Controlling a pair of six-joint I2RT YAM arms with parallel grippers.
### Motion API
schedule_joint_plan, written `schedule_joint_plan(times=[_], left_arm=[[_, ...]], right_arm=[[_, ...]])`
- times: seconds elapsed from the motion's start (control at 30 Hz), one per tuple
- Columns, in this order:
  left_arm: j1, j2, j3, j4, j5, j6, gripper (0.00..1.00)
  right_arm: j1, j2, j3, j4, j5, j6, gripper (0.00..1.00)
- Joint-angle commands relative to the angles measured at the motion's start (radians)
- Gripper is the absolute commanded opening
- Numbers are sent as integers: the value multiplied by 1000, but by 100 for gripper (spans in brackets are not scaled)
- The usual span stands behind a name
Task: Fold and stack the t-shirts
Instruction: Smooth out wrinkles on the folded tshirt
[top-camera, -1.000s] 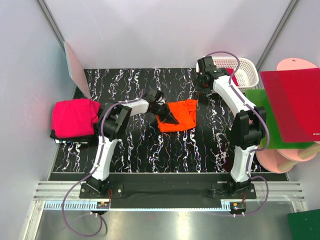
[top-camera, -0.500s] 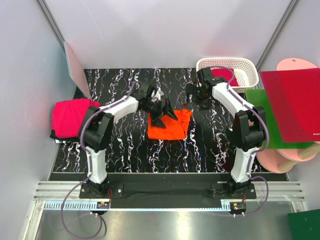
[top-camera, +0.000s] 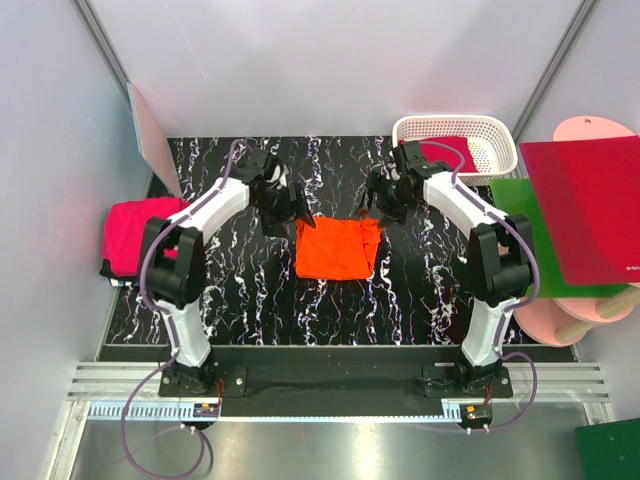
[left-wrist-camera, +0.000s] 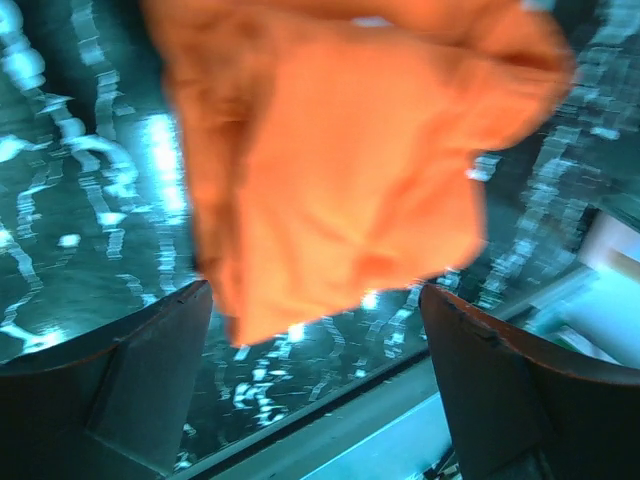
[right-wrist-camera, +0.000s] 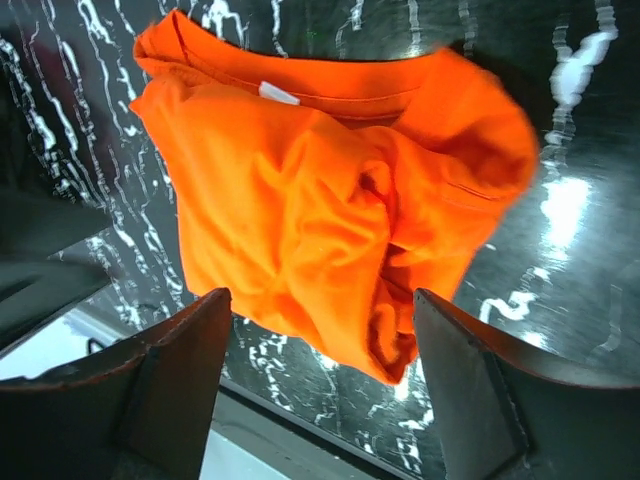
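The orange t-shirt (top-camera: 338, 249) lies folded flat near the middle of the black marbled table; it also fills the left wrist view (left-wrist-camera: 340, 170) and the right wrist view (right-wrist-camera: 320, 190). My left gripper (top-camera: 285, 208) hovers open just off the shirt's back left corner, jaws wide with nothing between them. My right gripper (top-camera: 377, 203) hovers open off the back right corner, also holding nothing. A magenta-pink t-shirt (top-camera: 140, 234) sits folded at the table's left edge. Another crimson shirt (top-camera: 447, 150) lies in the white basket.
The white basket (top-camera: 500, 142) stands at the back right. Red (top-camera: 588, 205) and green (top-camera: 515, 195) plastic sheets and pale pink boards (top-camera: 560, 318) lie off the right side. A pale board (top-camera: 152, 135) leans at the back left.
Both grippers opened wide and moved to the orange shirt's back corners. The left arm swung toward the back left. The shirt settled into a flat folded rectangle.
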Motion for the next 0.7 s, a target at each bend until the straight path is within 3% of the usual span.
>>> schedule_joint_plan(times=[0.0, 0.17, 0.3, 0.43, 0.47, 0.5, 0.53, 0.6, 0.63, 0.67], left_arm=[[1, 65, 71, -90, -116, 39, 85], [6, 134, 138, -90, -119, 32, 80], [10, 177, 178, -90, -111, 26, 74], [12, 227, 232, -91, -100, 28, 51], [12, 238, 243, -91, -91, 28, 38], [13, 258, 252, -91, -85, 29, 31], [16, 266, 261, -90, -80, 28, 22], [18, 278, 266, -90, -67, 17, 8], [18, 278, 264, -91, -65, 19, 6], [18, 278, 263, -90, -62, 19, 4]], right_arm=[[20, 61, 16, 62, -60, 35, 79], [21, 141, 68, 65, -43, 56, 78], [23, 187, 98, 65, -67, 71, 72], [23, 228, 124, 70, -95, 79, 63], [23, 245, 127, 73, -116, 81, 60], [23, 250, 133, 76, -124, 82, 56], [23, 253, 134, 76, -139, 84, 39], [23, 250, 136, 88, -153, 87, 22], [23, 242, 139, 88, -161, 90, 12], [23, 239, 141, 90, -165, 88, 8]])
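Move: The folded orange tshirt has its middle some 8 cm to the right of the left hand, level with it in reach and about 8 cm below. From the right hand that middle is roughly 7 cm left, 2 cm back and 8 cm below. The white basket stands about 18 cm right of the right hand, 20 cm farther out. The pink shirt pile lies some 31 cm left of the left hand, 2 cm ahead. The orange tshirt's collar end is taken on from both sides. The right hand sinks about 6 cm, slanting inward to the left and slightly forward, and its fingers close to pinch a fold near the far-right part. The left hand drops first, then reaches forward over the far-left part, still sinking a little, about 5 cm down altogether, as its fingers all but shut, seeming to nip the cloth. ##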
